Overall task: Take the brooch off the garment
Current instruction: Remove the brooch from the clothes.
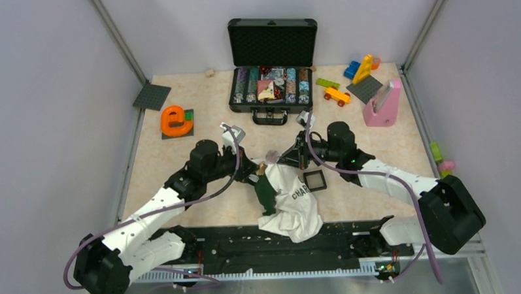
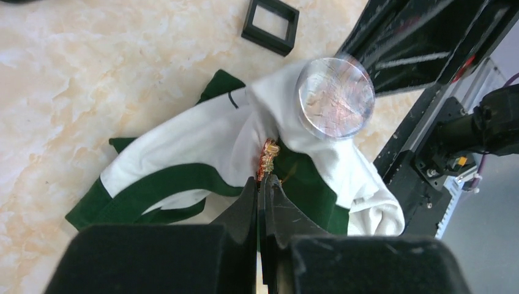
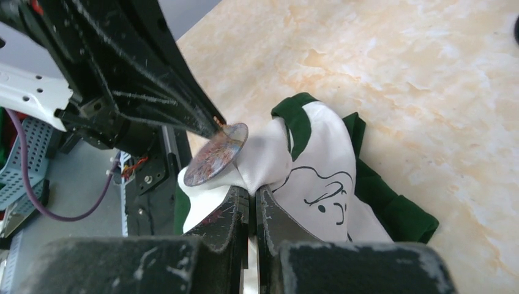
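Note:
The white and green garment lies crumpled near the table's front edge. The brooch, a tiny orange-gold pin, sits on a raised fold where white meets green. My left gripper is shut, its tips pinching the brooch's lower end. A round, shiny disc stands up from the cloth just beyond. My right gripper is shut on a pinch of white fabric just below that disc. In the top view both grippers, left and right, meet over the garment's far end.
A small black square frame lies beside the garment. An open black case stands at the back. An orange letter "e" is at the left, with a toy car and a pink block at the right. A black rail runs along the near edge.

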`<state>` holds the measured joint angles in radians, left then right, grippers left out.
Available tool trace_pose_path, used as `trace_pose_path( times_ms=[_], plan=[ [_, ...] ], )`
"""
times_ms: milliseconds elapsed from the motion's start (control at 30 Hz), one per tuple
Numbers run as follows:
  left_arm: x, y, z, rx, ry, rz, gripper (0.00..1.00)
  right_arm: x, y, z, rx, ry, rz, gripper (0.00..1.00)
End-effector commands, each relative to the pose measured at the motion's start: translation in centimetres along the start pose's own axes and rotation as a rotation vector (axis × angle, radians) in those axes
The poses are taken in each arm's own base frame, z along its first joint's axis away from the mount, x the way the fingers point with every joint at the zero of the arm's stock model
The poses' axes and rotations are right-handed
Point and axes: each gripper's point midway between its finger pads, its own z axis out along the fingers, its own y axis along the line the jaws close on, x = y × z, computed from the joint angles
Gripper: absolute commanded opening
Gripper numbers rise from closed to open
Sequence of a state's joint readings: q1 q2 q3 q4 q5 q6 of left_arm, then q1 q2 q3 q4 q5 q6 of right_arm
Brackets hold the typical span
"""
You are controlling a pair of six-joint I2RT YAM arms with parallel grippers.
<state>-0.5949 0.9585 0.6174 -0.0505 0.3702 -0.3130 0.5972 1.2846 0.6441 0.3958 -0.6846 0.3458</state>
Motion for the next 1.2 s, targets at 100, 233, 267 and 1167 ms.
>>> trace_pose_path(
  times_ms=[100,233,267,1167],
  plan=[
    [1.3,0.6,0.0,-0.070,0.060,0.037,0.00,-5.7,-0.2,-0.9,0.036,-0.144,-0.062,0.00],
    [0.4,1.4,-0.7,-0.143,0.019,0.014,0.00,-5.3,-1.4,-1.5,0.097,-0.131,-0.063,0.00],
    [0.0,1.9,-1.1,-0.183,0.002,0.002,0.00,-4.8,-1.8,-1.7,0.113,-0.122,-0.059,0.00],
    [-6.7,-3.7,-4.9,0.158,-0.192,-0.209,0.00,-4.2,6.6,-0.5,-0.252,-0.123,-0.141,0.74]
  ],
)
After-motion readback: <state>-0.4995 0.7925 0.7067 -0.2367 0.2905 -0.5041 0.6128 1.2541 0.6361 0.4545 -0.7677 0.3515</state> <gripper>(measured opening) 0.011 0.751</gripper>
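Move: The left gripper already holds the brooch, whose middle sits just past its fingertips, about 1 cm ahead and 2 cm to the right. From the right gripper, which still pinches the raised garment, the brooch is roughly 6 cm to the left and 3 cm back. The clear disc on the cloth lies some 2 cm left and 1 cm ahead of the right gripper; the black square frame is about 11 cm to its right, 7 cm back and 12 cm lower. Keep the brooch pinched in the left gripper: dip it about 2.5 cm, swing it left and up away from the right gripper, turning counter-clockwise some 20 degrees, then keep rising while easing partly back right. Meanwhile draw the pinched cloth forward and right about 4 cm with the right gripper, then open its fingers to let go and back off towards its left, rising slightly. ##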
